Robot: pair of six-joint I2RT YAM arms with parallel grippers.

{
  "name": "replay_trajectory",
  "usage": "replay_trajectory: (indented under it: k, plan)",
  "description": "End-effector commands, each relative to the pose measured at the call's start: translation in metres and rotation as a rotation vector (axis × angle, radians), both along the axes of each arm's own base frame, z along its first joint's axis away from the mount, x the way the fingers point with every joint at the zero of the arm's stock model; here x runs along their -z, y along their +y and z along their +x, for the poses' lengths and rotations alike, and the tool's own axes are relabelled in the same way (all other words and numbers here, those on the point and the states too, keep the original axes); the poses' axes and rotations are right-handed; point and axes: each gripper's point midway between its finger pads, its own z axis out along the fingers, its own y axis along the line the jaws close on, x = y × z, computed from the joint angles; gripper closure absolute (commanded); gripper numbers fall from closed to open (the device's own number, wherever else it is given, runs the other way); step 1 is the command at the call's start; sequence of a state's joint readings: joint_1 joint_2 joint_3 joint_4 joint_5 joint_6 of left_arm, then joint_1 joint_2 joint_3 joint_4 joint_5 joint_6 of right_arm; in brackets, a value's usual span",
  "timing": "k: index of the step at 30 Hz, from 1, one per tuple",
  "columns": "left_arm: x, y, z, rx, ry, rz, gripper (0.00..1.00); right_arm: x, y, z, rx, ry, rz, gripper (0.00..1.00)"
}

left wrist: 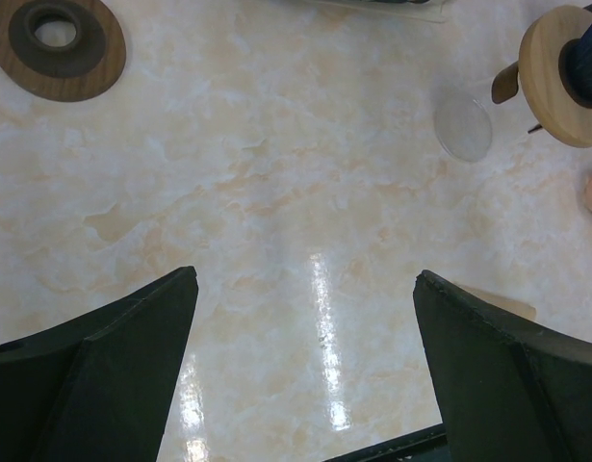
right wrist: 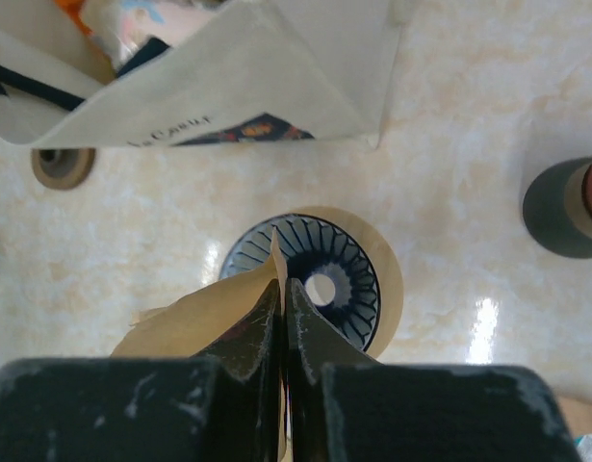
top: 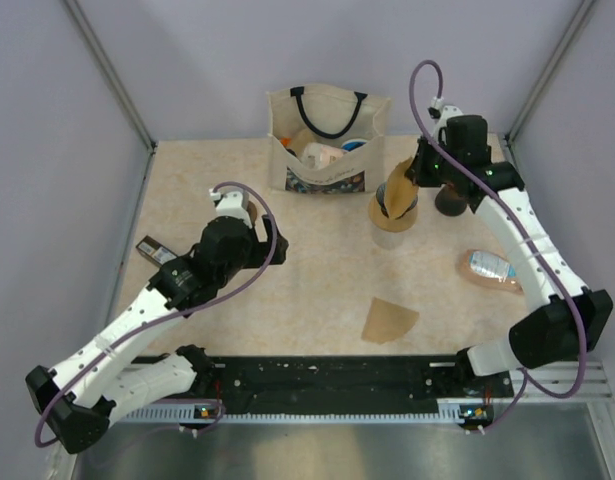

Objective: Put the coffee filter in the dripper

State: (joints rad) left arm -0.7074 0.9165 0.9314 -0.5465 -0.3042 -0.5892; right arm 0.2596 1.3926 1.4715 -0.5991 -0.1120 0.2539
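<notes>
In the right wrist view my right gripper (right wrist: 281,284) is shut on the coffee filter (right wrist: 204,313), a thin tan paper whose top edge sticks up between the fingertips. Directly below sits the dripper (right wrist: 346,258), a blue ribbed cone with a centre hole on a tan ring base. From above, the filter (top: 397,188) hangs at the dripper (top: 391,222), right of the bag, with the right gripper (top: 419,172) over it. My left gripper (left wrist: 305,279) is open over bare table, nothing between its fingers. It stays at the left (top: 233,212), far from the dripper (left wrist: 563,75).
A cloth bag (top: 327,140) with items stands at the back. The dark grinder (top: 449,200) is right of the dripper. A second tan paper (top: 389,320) lies near the front. A wrapped packet (top: 492,268) lies right. A tan ring with dark centre (left wrist: 55,43) and a clear round glass (left wrist: 464,125) lie ahead of the left gripper.
</notes>
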Motion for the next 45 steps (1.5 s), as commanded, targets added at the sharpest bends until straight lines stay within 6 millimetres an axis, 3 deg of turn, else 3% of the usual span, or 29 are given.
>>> replay_trajectory:
  k: [1,16,26,31,35,40,45]
  plan:
    - [0.001,-0.003,0.004,-0.005,-0.001,-0.025,0.01,-0.001,-0.003,0.003,-0.024,0.047,-0.027,1.0]
    - [0.011,0.005,0.001,-0.018,0.015,-0.019,0.01,0.042,-0.004,0.02,-0.036,0.16,-0.093,1.0]
    - [0.024,0.006,0.004,-0.026,0.04,-0.004,0.01,0.063,-0.005,0.021,-0.047,0.201,-0.126,1.0]
    - [0.024,0.008,0.004,-0.029,0.041,-0.001,0.01,0.052,-0.006,0.021,-0.038,0.174,-0.123,0.88]
    - [0.021,0.008,0.003,-0.027,0.032,-0.01,0.01,0.035,-0.009,0.022,-0.02,0.132,-0.12,0.7]
    - [0.02,0.007,0.002,-0.016,0.033,-0.019,0.01,0.018,-0.016,0.022,0.011,0.086,-0.137,0.58]
    - [0.021,0.005,0.002,-0.012,0.033,-0.021,0.01,0.0,-0.021,0.021,0.023,0.037,-0.145,0.52]
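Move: The right gripper, shut on the paper filter's edge, has the dripper about 12 cm below it, some 2 cm ahead and 1 cm left. Around the dripper, the red-topped grinder stands roughly 14 cm to its right and 8 cm farther out, the tote bag 15 cm to its left and 17 cm farther out, and the spare filters lie 18 cm nearer the base. From the left gripper, the dripper is about 14 cm ahead, 26 cm right and 6 cm lower. Lower the right gripper about 7 cm towards the dripper with the filter still pinched, easing a touch forward and tipping the fingers down some 15 degrees. Hold there and open the fingers about halfway to let go of the filter, then begin to rise, drifting slightly right. Let the open left gripper sink about 3 cm, clear of everything. ##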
